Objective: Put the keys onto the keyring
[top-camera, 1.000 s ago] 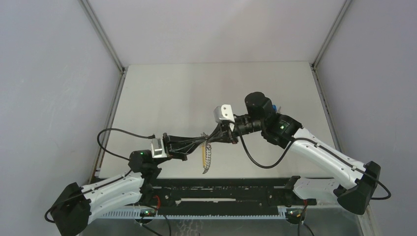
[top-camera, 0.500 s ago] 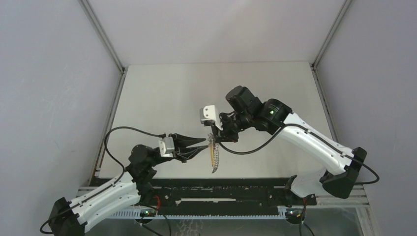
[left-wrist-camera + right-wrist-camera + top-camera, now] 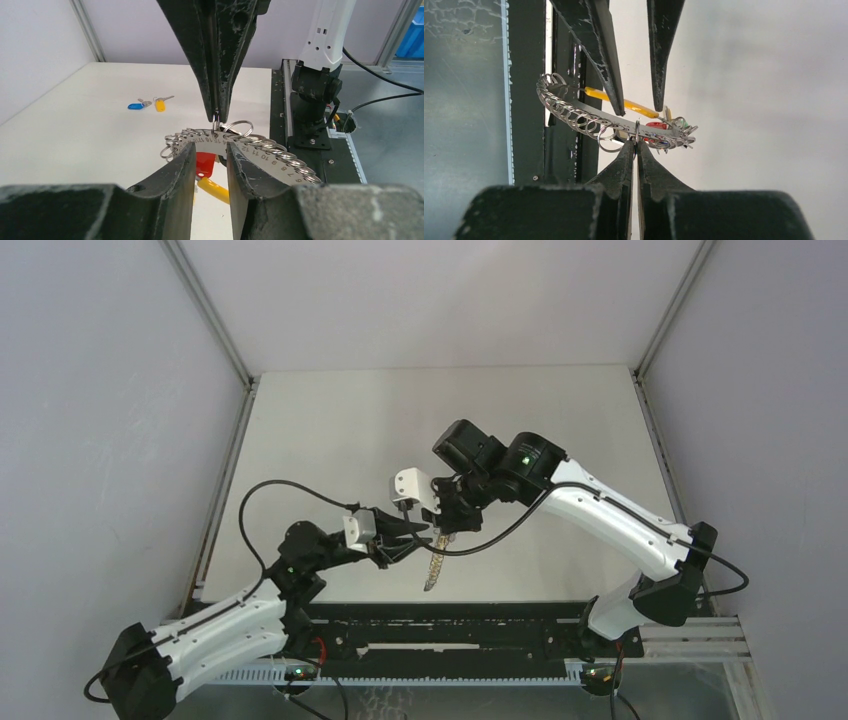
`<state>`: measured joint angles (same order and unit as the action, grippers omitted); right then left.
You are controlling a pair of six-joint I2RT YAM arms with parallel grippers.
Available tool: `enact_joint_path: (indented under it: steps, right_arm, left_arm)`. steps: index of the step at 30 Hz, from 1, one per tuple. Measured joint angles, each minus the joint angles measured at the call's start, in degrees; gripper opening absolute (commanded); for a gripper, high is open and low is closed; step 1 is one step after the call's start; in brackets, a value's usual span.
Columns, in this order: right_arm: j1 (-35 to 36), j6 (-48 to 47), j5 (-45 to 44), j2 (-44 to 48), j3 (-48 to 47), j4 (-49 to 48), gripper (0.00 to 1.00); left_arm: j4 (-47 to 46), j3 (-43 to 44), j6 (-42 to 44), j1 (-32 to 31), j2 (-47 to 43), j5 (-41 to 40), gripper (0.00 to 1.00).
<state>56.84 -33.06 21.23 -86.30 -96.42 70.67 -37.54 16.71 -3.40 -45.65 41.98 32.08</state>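
Observation:
The keyring [image 3: 433,568] is a curved, numbered metal strip [image 3: 270,152] carrying many split rings, a red tag [image 3: 205,162] and a yellow piece [image 3: 215,189]. It hangs above the table's near middle. My right gripper [image 3: 635,142] is shut on one small ring at the strip's upper edge and carries the whole keyring [image 3: 574,112]. My left gripper [image 3: 211,150] is open, its two tips just short of the strip under that ring, gripping nothing. Two keys lie far off on the table: one blue-headed [image 3: 135,105], one yellow-headed [image 3: 160,105]. In the top view I cannot make them out.
A black rail [image 3: 450,640] runs along the table's near edge, with both arm bases on it. The right arm's base [image 3: 315,100] stands well to the right of the hanging keyring. Grey walls enclose the left, back and right. A blue bin [image 3: 412,35] sits outside at the right.
The left gripper has opened and let go of the keyring. The right arm has swung left with the hanging keyring. The left gripper pulled back, then moved in close to the strip.

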Motion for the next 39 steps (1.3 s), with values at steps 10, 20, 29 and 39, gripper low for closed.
enact_joint_path:
  steps: [10,20,29,39]
  right_arm:
    - [1.4,-0.9,-0.8,-1.3,-0.9,0.8,0.0]
    - [2.1,-1.2,-1.7,-2.8,-2.0,1.7,0.0]
    - [2.4,-1.6,-2.2,-2.8,-2.6,2.1,0.0]
    - [2.7,-1.7,-3.2,-2.8,-2.6,2.5,0.0]
  left_arm:
    - [-2.8,0.5,-0.5,0.0,3.1,1.7,0.3]
    - [-5.7,1.3,-2.1,0.0,6.1,4.2,0.25]
    - [-5.8,1.4,-2.0,0.0,6.5,4.2,0.15]
    - [-3.7,1.7,-0.9,0.1,6.4,4.0,0.0]
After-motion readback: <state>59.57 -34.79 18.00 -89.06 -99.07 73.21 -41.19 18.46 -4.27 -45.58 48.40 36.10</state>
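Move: The upright metal ring still pinched at the right hand's fingertips lies about 2 cm to the left hand's right, level with it and neither ahead nor back. The numbered strip's middle is some 3 cm back, 3 cm right and 1 cm below the left hand; the yellow strip hangs about 1 cm back, 3 cm right and 5 cm below. From the right hand, the ring's middle is straight below, about 1 cm. Left hand eases about 1.5 cm right and closes on the metal ring while the right keeps its pinch. ##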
